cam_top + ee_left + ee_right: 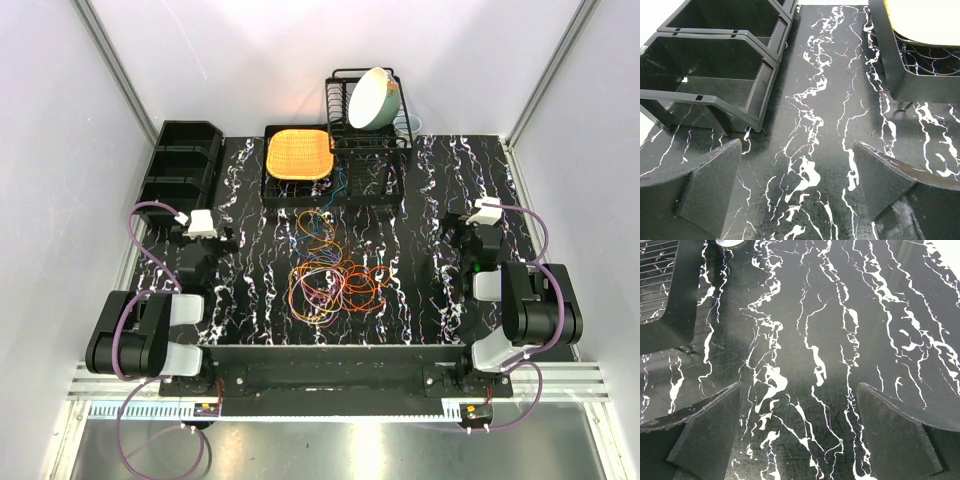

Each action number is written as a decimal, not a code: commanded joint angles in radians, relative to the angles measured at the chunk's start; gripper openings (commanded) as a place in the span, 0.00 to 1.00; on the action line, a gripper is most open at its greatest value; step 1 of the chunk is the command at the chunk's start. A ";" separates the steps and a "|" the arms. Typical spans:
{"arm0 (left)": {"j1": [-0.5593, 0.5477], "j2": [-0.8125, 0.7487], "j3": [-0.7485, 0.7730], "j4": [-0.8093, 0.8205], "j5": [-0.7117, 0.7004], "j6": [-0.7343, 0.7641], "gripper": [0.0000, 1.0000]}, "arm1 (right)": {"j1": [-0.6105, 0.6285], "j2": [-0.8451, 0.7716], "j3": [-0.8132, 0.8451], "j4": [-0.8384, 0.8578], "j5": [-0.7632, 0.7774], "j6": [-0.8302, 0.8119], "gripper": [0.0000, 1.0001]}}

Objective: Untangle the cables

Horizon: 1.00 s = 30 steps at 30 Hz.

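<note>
The cables [330, 275] lie in a tangled pile of thin orange, red, yellow, blue and purple loops at the middle of the black marbled table [420, 290]. A few strands reach back toward the tray. My left gripper [222, 238] is open and empty at the left, well apart from the pile. In the left wrist view its fingers [710, 185] frame bare table. My right gripper [455, 228] is open and empty at the right. In the right wrist view its fingers [895, 432] frame bare table. No cable shows in either wrist view.
Black stacked bins [183, 162] stand at the back left, also in the left wrist view [715, 75]. A black tray [285, 190] holds an orange woven mat [298, 153]. A dish rack [370, 140] holds a pale bowl [372, 98]. White walls surround the table.
</note>
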<state>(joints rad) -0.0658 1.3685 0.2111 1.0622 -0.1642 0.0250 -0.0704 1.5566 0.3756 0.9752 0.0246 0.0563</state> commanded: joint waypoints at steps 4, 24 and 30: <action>0.000 0.003 0.016 0.056 0.009 -0.003 0.99 | -0.002 -0.006 0.005 0.059 -0.020 -0.019 1.00; 0.000 0.003 0.016 0.056 0.008 -0.002 0.99 | 0.029 -0.352 0.222 -0.551 0.267 0.167 1.00; 0.000 0.001 0.014 0.056 0.008 -0.002 0.99 | 0.027 -0.458 0.313 -0.914 -0.275 0.527 1.00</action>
<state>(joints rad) -0.0658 1.3701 0.2111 1.0622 -0.1638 0.0250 -0.0505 1.1275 0.6483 0.3321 0.0914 0.3565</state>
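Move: The cables lie in a loose heap on the table, about 32 cm to the right hand's left, some 17 cm back towards the base and roughly 8 cm below it. The dish rack stands beyond them, some 13 cm ahead of that hand and 33 cm to its left; the yellow basket in it is 14 cm ahead and 40 cm left. From the left hand the cables are about 29 cm right and 15 cm back. The cables are left alone as the right hand, with nothing in its open fingers, climbs nearly straight up by about 13 cm beside them, away from the table, after first staying almost still. It swings out and back sideways by only a centimetre or so, while the wrist rolls some 15 degrees, its left side rising; the fingers stay wide open. ##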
